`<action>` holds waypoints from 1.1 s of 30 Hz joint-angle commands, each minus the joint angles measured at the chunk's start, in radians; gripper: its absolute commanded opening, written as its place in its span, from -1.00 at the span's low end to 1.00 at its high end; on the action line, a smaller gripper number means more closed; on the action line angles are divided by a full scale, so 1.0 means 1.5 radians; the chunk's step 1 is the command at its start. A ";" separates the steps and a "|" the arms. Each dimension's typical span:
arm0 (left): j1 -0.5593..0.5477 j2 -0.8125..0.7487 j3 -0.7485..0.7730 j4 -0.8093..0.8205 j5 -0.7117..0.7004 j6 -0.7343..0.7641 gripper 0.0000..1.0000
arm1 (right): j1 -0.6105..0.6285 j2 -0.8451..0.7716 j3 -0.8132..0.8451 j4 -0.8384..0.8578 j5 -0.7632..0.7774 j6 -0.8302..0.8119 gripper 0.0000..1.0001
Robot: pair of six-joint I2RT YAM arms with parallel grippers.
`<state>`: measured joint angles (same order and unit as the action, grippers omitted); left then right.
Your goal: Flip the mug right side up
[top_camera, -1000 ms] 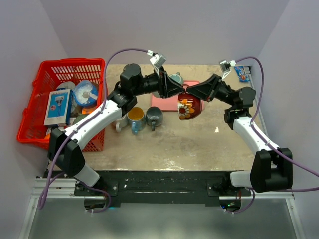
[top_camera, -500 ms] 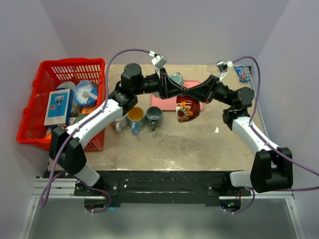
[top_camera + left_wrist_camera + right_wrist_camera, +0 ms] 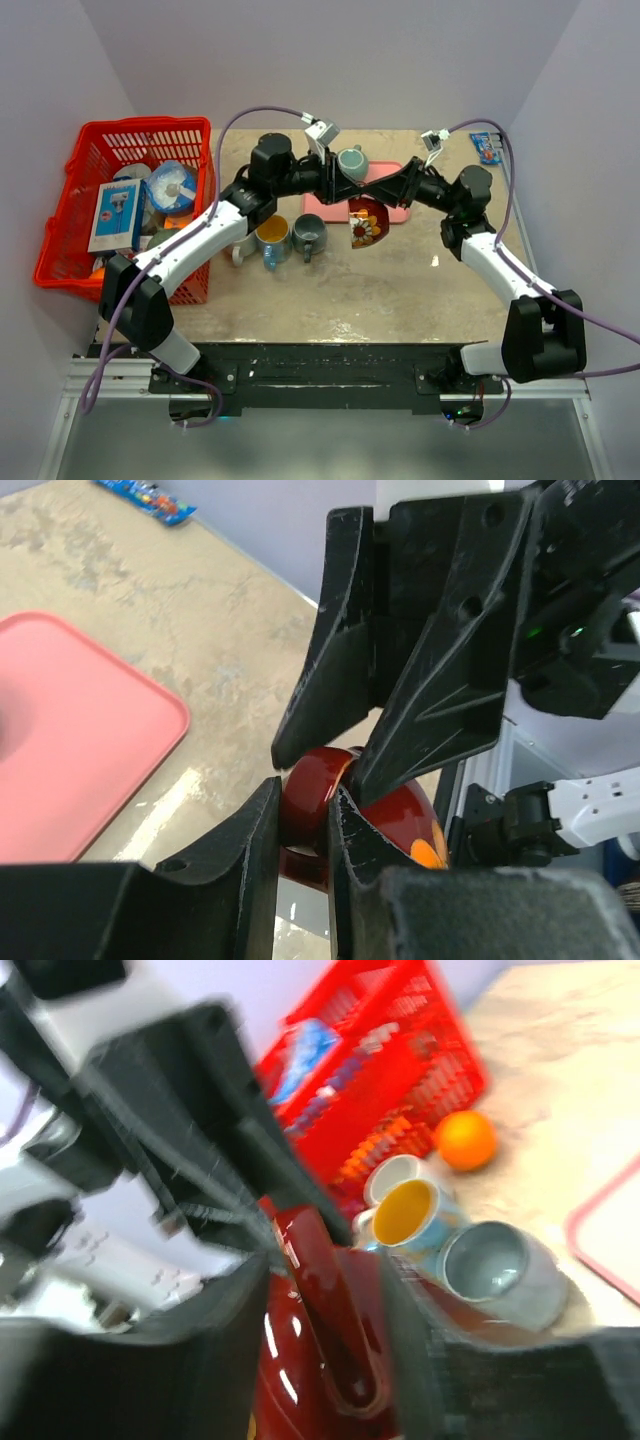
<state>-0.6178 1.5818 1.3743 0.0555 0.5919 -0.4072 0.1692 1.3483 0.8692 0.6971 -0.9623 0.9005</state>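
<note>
The red mug (image 3: 366, 229) with a flower pattern hangs above the table's middle, tilted, between both grippers. My left gripper (image 3: 350, 196) is shut on the mug's handle (image 3: 308, 792), a finger pressed against each side of it. My right gripper (image 3: 378, 196) comes in from the opposite side. Its fingers (image 3: 425, 695) straddle the top of the same handle and stand spread, with a gap showing beside the handle (image 3: 335, 1340). In the right wrist view the mug's glossy body (image 3: 285, 1375) fills the space between my blurred fingers.
A pink tray (image 3: 399, 214) lies behind the mug with a teal mug (image 3: 351, 160) on it. A yellow-lined mug (image 3: 272, 232) and a grey mug (image 3: 309, 231) stand upright to the left. Far left is a red basket (image 3: 62, 262) with boxes. A blue packet (image 3: 487, 146) lies far right.
The mug and both grippers have shifted left and lower. My left gripper has closed on the handle. My right gripper's fingers have spread apart.
</note>
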 commanded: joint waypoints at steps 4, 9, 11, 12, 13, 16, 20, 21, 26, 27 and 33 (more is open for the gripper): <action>-0.006 -0.054 -0.011 -0.001 -0.034 0.030 -1.00 | -0.005 -0.022 -0.009 -0.131 0.141 -0.142 0.31; -0.020 -0.051 0.000 -0.031 -0.059 0.040 -1.00 | -0.004 -0.047 -0.016 -0.206 0.247 -0.187 0.46; -0.029 -0.039 0.016 -0.071 -0.075 0.052 -1.00 | -0.005 -0.057 -0.014 -0.269 0.308 -0.197 0.52; -0.040 -0.034 0.022 -0.082 -0.095 0.065 -1.00 | -0.004 -0.071 -0.007 -0.296 0.393 -0.202 0.53; -0.046 -0.024 0.033 -0.102 -0.107 0.072 -1.00 | -0.004 -0.078 -0.001 -0.357 0.436 -0.203 0.54; -0.083 -0.004 0.054 -0.143 -0.168 0.117 -1.00 | -0.005 -0.094 0.036 -0.505 0.631 -0.196 0.57; -0.129 0.018 0.066 -0.169 -0.219 0.190 -1.00 | -0.005 -0.098 0.083 -0.647 0.803 -0.162 0.60; -0.147 0.025 0.066 -0.169 -0.227 0.229 -1.00 | -0.005 -0.097 0.086 -0.662 0.814 -0.159 0.60; -0.216 0.049 0.078 -0.212 -0.297 0.410 -1.00 | -0.007 -0.101 0.090 -0.732 0.845 -0.133 0.60; -0.237 0.056 0.080 -0.222 -0.307 0.474 -1.00 | -0.007 -0.104 0.089 -0.741 0.847 -0.128 0.60; -0.250 0.097 0.120 -0.293 -0.305 0.596 -1.00 | -0.010 -0.141 0.063 -0.757 0.803 -0.101 0.60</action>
<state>-1.0008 1.7096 1.4376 -0.3817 0.1574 0.2745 0.1589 1.2015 0.9665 -0.4057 0.2264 0.7006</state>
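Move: The red mug's handle is between both hands' fingers; its body hangs about 5 cm below and 4 cm back of each, some 2 cm right of the left hand and straight in line with the right. Bare table for it lies about 11 cm back, 2 cm right and 27 cm below the left hand. From that hand the grey mug is some 11 cm left, 3 cm ahead, 23 cm down, and the pink tray 15 cm ahead, 27 cm down. The left hand keeps its pinch on the red mug's handle and carries it down about 13 cm, first nearly straight, then also back 8 cm and a little right, towards the bare table on the near side of the tray, rolling some 45 degrees so the fingers that pointed right swing downward. The right hand, its fingers already parting, opens wide and frees the handle, first easing forward and down, then drawing some 18 cm right and 13 cm down while its fingers turn from pointing left towards the table. ##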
